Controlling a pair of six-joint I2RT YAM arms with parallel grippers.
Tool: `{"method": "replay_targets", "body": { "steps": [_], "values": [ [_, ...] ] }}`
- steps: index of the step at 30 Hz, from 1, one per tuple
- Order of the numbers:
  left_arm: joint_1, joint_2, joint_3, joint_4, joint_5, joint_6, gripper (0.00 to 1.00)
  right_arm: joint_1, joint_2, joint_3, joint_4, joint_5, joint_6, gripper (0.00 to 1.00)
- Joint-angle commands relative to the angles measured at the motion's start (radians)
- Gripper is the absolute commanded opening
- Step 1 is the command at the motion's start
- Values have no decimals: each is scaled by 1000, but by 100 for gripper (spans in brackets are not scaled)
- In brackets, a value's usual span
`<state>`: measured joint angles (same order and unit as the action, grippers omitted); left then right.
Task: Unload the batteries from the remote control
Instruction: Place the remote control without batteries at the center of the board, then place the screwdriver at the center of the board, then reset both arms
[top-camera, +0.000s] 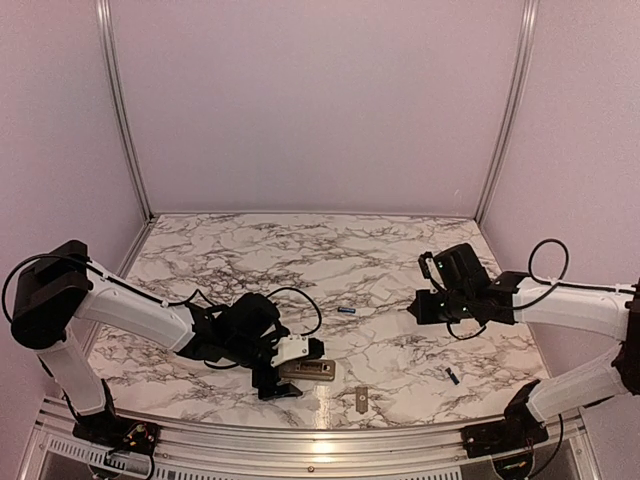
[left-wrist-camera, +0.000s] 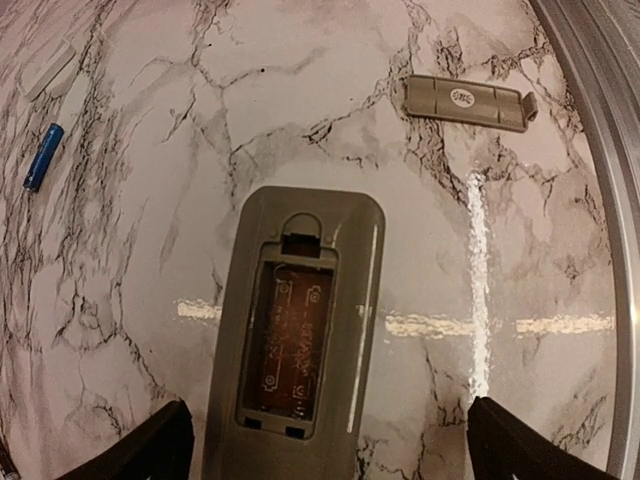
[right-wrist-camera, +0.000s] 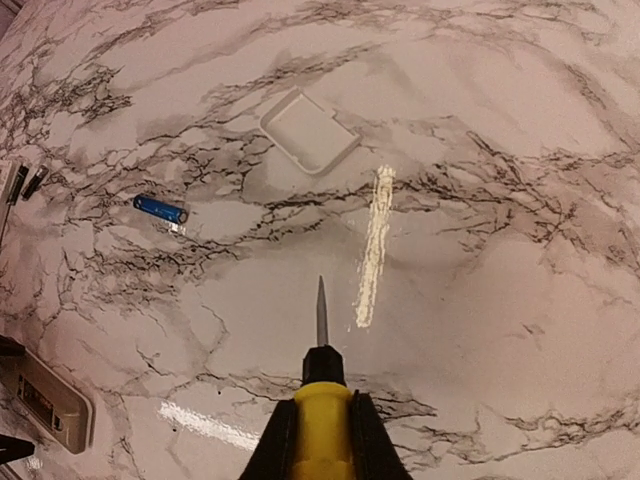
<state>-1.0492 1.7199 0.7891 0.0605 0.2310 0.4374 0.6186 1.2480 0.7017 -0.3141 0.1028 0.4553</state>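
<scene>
The grey remote control (left-wrist-camera: 295, 350) lies back-up on the marble, its compartment uncovered and showing only a brown floor. My left gripper (left-wrist-camera: 330, 452) is open, its black fingers standing wide on either side of the remote's near end without touching it. One blue battery (left-wrist-camera: 43, 157) lies on the table beyond the remote, and in the top view it is the battery (top-camera: 346, 311) at mid-table. A second battery (top-camera: 452, 376) lies to the right. My right gripper (right-wrist-camera: 322, 440) is shut on the yellow-handled screwdriver (right-wrist-camera: 323, 400) and hovers above bare marble.
The grey cover plate (left-wrist-camera: 468, 102) lies flat near the front rail, right of the remote. A pale rectangular plate (right-wrist-camera: 310, 131) rests further back on the marble. The metal rail (top-camera: 320, 440) runs along the near edge, and pink walls close the other sides.
</scene>
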Motion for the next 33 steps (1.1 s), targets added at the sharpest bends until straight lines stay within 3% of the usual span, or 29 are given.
{"method": "replay_targets", "body": {
  "steps": [1, 6, 10, 23, 33],
  "values": [
    [-5, -43, 14, -19, 2, -31, 99, -6, -34, -50, 78, -66, 66, 4],
    [-5, -81, 20, -10, -20, -64, 99, -7, -50, -64, 54, -84, 70, 51],
    [-5, -110, 37, -16, -36, -80, 99, -7, -70, -16, 13, -69, 38, 96],
    [17, -239, 95, 2, -151, -148, 99, -7, -176, 291, -76, 29, -119, 99],
    [45, -332, 201, -31, -449, -147, 99, -7, -200, 365, -133, 98, -84, 99]
  ]
}}
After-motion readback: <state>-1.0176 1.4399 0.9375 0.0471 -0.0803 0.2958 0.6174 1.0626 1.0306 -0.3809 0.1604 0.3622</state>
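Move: The remote control without batteries already lies on the table between the wide-open left fingers, its middle about 2 cm below and 1 cm ahead. Its cover is some 12 cm right and 8 cm back of that hand, the blue battery about 17 cm ahead and 10 cm right. For the right hand's screwdriver, bare table lies about 9 cm below, 3 cm back and 5 cm right; the dark battery is 13 cm back and 9 cm right, the clear tray 12 cm ahead and 5 cm left, both on the table. Lift the open left gripper away from the remote control, about 17 cm up, bending forward by some 8 cm late in the rise as the wrist turns counter-clockwise and tips up. Meanwhile ease the right gripper a little down and back towards the bare table, open it wide to let go of the screwdriver, then raise it quickly by about 20 cm and somewhat forward, tipping its fingers up roughly 25 degrees. ##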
